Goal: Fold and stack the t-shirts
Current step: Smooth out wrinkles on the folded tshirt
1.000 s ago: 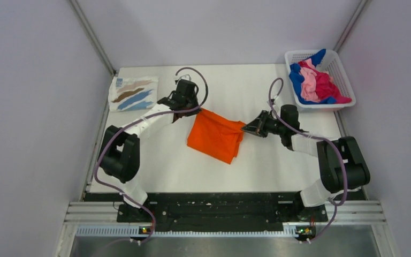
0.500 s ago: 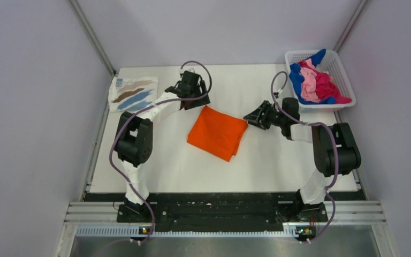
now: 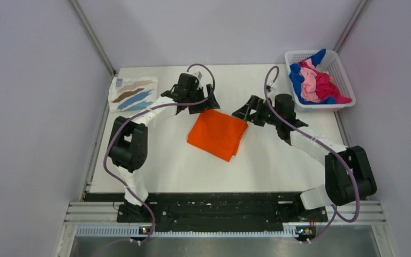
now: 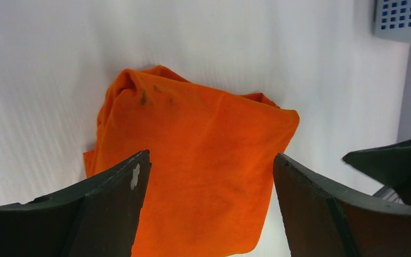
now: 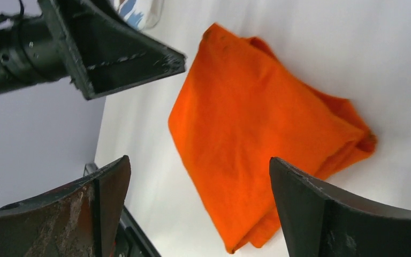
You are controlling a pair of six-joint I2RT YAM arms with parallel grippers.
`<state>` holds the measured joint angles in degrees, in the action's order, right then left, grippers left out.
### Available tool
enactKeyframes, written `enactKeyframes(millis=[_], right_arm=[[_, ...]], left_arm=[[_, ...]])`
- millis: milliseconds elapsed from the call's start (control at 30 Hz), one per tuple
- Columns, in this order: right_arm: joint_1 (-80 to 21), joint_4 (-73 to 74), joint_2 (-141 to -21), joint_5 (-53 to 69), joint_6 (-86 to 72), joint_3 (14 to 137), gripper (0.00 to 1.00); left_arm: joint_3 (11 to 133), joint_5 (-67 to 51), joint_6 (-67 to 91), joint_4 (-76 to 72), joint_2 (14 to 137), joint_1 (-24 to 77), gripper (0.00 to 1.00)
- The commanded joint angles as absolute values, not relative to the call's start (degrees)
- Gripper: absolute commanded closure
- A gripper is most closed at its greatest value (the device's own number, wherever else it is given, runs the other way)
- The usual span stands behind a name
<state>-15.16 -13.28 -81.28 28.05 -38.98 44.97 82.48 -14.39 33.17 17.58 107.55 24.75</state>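
A folded bright orange t-shirt (image 3: 218, 134) (image 4: 203, 176) (image 5: 257, 134) lies flat in the middle of the table, held by nothing. My left gripper (image 3: 206, 104) (image 4: 211, 156) hangs open just above its far corner. Off the shirt's right corner my right gripper (image 3: 246, 113) (image 5: 199, 160) is also open and empty. Both sets of jaws stand wide apart. A folded white t-shirt with brown and blue streaks (image 3: 134, 93) (image 5: 139, 10) lies at the back left. Blue, pink and magenta t-shirts (image 3: 316, 80) sit bundled in the basket.
The white lattice basket (image 3: 342, 75) (image 4: 404, 19) stands at the back right corner of the white table (image 3: 278, 160). Grey walls close in on the left, back and right. The arm bases sit on the black rail at the near edge.
Both grippers have opened and let go of the orange t-shirt, then drawn back and up from its corners. The shirt has settled flat in a folded square.
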Motion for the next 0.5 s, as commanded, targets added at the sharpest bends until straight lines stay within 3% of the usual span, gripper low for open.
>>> enactKeyframes(millis=[0,467], right_arm=[[-19.8,-16.3,-83.9,29.5,-38.0,45.8,0.01],[-18.7,-14.5,-101.1,23.6,-35.7,50.6,0.01]], left_arm=[[84.1,-19.7,33.0,12.6,109.9,25.1,0.11],[91.4,-15.9,31.7,17.2,123.9,24.5,0.12]])
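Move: Below the left hand lies the folded t-shirt's far left corner, about 3 cm ahead, 1 cm to the left and 8 cm down; the t-shirt's middle is 7 cm back and 3 cm right. From the right hand, the t-shirt's right corner is roughly 2 cm ahead, 1 cm left and 11 cm down, its middle 2 cm back and 11 cm left. The striped cloth sits some 28 cm left of the left hand and 9 cm farther out. Sinking together onto the folded t-shirt with wide-open fingers, the left hand edges right, then drops about 7 cm while easing forward, its fingertips coming down at the far left corner. The right hand first swings left over the cloth, then goes down nearly 10 cm just inside the right corner, its fingers tipping down some 10 degrees and coming to touch the cloth. ##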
